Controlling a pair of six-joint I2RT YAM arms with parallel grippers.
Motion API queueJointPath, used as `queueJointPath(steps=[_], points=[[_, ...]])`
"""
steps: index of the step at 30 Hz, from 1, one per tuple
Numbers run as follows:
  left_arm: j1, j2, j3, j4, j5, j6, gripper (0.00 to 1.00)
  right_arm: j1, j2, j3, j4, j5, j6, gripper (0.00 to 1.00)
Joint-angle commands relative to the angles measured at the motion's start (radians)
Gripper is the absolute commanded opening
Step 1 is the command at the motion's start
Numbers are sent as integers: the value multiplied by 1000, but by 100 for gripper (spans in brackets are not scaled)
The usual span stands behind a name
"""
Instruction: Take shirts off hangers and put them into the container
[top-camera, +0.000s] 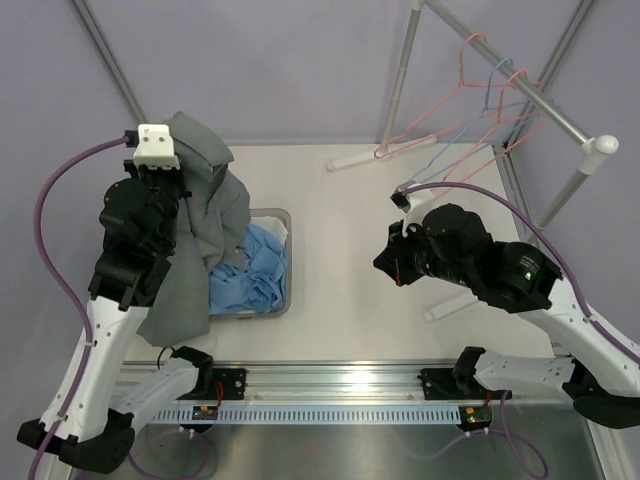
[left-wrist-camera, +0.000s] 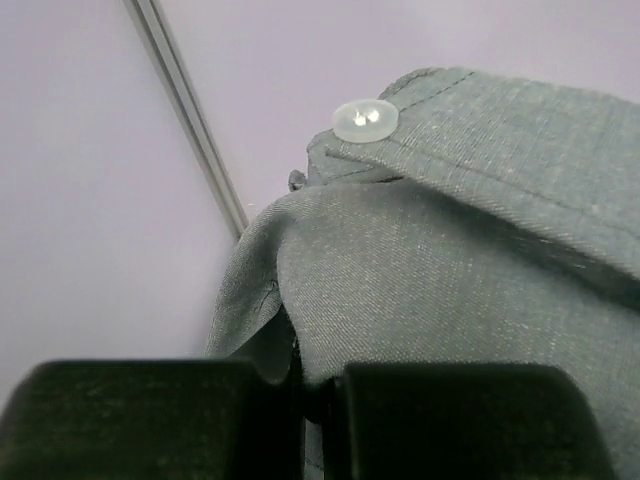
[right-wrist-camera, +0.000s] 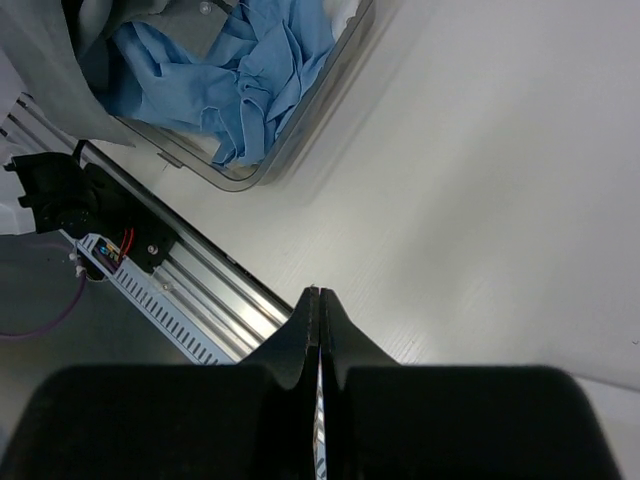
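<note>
My left gripper (top-camera: 183, 158) is raised at the left and shut on a grey shirt (top-camera: 195, 250). The shirt hangs from it in a long drape down over the left end of the container (top-camera: 289, 262). In the left wrist view the grey shirt (left-wrist-camera: 450, 280) covers the right and lower middle of the frame, a white button (left-wrist-camera: 365, 118) shows on it, and fabric is pinched in the left gripper (left-wrist-camera: 318, 400). A light blue shirt (top-camera: 255, 268) lies crumpled in the container. Bare pink and blue hangers (top-camera: 490, 85) hang at the back right. My right gripper (top-camera: 392, 262) (right-wrist-camera: 318, 296) hovers shut and empty over the table.
A silver-grey rack pole (top-camera: 545, 110) with its upright stands (top-camera: 400, 75) carries the hangers at the back right. The right wrist view shows the container's rim (right-wrist-camera: 300, 135), the blue shirt (right-wrist-camera: 240, 70) and the aluminium rail (right-wrist-camera: 200, 290) at the table's near edge.
</note>
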Motion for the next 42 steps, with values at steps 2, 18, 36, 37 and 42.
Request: queueJointPath(steps=[2,18,36,37,42], points=[[84,-51,4,60,212,-123,0,5,-41,-14,36,-17,-12,0],[141,202,343,-26,921,-313,0,3,-53,-18,41,-12,-6,0],[200,-91,-90,-64,320,-479,0,3,-61,-39,55,-23,1,0],[200,-92,-93,-104,301,-493,0,3,-61,-41,58,-25,1,0],[201,-86,-137,-204,210,-528,0,3,-58,-50,72,-41,2,0]])
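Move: My left hand already grips the grey shirt, which hangs below it. The middle of the container lies about 3 cm back and 3 cm to the right of that hand, some 42 cm below. In the container, the blue shirt is about 2 cm back and 14 cm to the right, and the white shirt's showing part some 8 cm ahead and 19 cm to the right. From my right hand the container is roughly 11 cm ahead and 37 cm to the left, about 28 cm below. With my fingers kept shut on the grey shirt, I swing my left hand about 12 cm right over the container, turning it some 40 degrees clockwise and lifting a little late in the swing. Then I sweep it back left while sinking about 10 cm towards the container, undoing most of the turn and rolling the hand left side down. ##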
